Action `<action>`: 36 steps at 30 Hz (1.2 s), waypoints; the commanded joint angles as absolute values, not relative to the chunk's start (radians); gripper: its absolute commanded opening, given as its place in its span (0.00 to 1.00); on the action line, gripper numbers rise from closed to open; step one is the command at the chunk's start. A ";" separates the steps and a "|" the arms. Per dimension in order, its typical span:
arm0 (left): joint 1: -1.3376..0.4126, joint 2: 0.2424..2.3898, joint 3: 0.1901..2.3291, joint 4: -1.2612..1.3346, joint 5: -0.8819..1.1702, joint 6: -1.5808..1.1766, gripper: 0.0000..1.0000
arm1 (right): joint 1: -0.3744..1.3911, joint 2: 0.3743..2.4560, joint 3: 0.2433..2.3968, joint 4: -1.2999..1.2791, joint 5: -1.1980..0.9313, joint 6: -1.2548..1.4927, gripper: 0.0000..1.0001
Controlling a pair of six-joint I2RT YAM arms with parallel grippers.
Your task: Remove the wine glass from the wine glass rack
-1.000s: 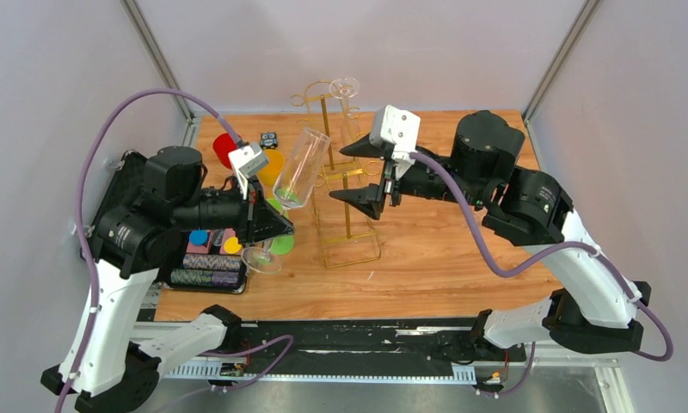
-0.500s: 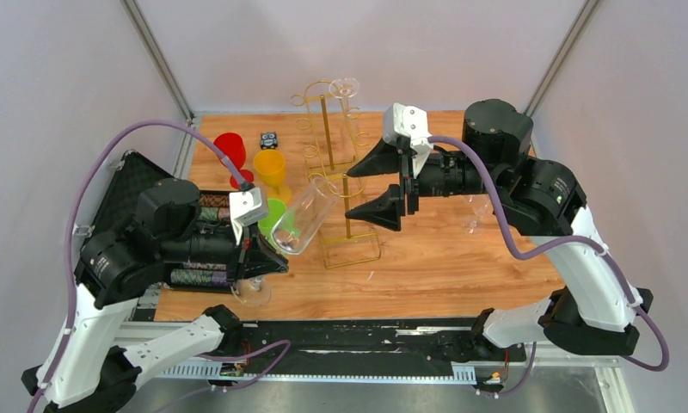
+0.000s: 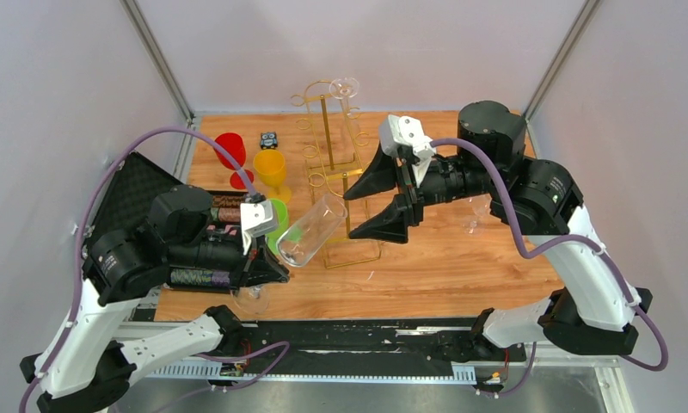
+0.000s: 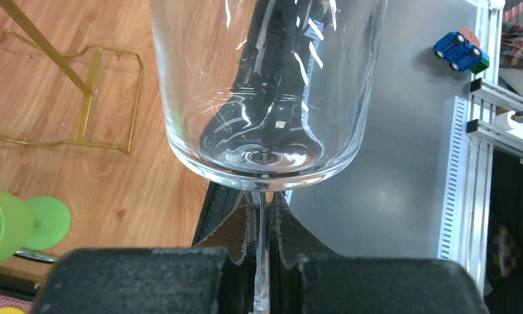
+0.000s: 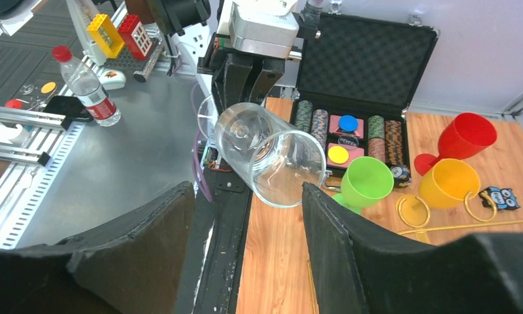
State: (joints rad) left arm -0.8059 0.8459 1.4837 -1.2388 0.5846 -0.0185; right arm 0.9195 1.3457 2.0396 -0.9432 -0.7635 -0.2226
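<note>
A clear wine glass point(image 3: 310, 231) lies tilted on its side in the air, off the gold wire wine glass rack point(image 3: 327, 125) and to its front left. My left gripper point(image 3: 267, 267) is shut on its thin stem point(image 4: 261, 219), the bowl point(image 4: 265, 85) filling the left wrist view. The glass mouth point(image 5: 282, 173) faces my right gripper point(image 5: 247, 190), which stands open a short way to the right of it, holding nothing. In the top view the right gripper point(image 3: 353, 215) hovers in front of the rack's post. Another clear glass point(image 3: 345, 87) hangs at the rack's top.
Red point(image 3: 229, 148), yellow point(image 3: 270, 163) and green point(image 3: 276, 215) plastic goblets stand left of the rack. An open black case of poker chips point(image 3: 199, 262) lies at the table's left edge under the left arm. A small toy point(image 3: 269, 138) sits at the back.
My left arm has pulled the glass down and toward the near left, tipping it further over. The right gripper has swung round to face the glass mouth, its jaws a little narrower.
</note>
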 commanded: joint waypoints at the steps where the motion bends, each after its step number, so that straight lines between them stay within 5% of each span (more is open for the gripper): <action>1: -0.823 0.852 1.497 -1.194 0.572 -0.002 0.00 | 0.916 1.340 2.026 -0.930 -0.824 -0.201 0.61; 14: -0.843 0.887 1.519 -1.204 0.545 0.027 0.00 | 0.916 1.393 2.010 -0.929 -0.920 -0.195 0.46; 31: -0.847 0.897 1.528 -1.204 0.524 0.032 0.00 | 0.916 1.411 1.976 -0.946 -0.962 -0.184 0.01; 36: -0.847 0.900 1.526 -1.201 0.522 0.034 0.02 | 0.916 1.413 1.957 -0.948 -0.978 -0.185 0.00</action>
State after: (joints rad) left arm -0.8463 0.8921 1.4841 -1.2678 0.5320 0.0441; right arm 0.9127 1.4048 1.9743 -0.9463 -0.9379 -0.1837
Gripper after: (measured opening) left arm 0.049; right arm 0.075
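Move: The left fingers hold the wine glass by its stem, the bowl's middle about 6 cm ahead of them, 5 cm right and 5 cm up. From the open right hand the bowl's middle is roughly 6 cm left, 2 cm back and 4 cm below. The rack's near top bar is some 7 cm ahead, 3 cm left and 10 cm below the right hand; the green glass is about 17 cm left, 3 cm back, 25 cm below it. Right hand sinks some 3 cm, edges left and closes on the glass's rim; left keeps the stem. ##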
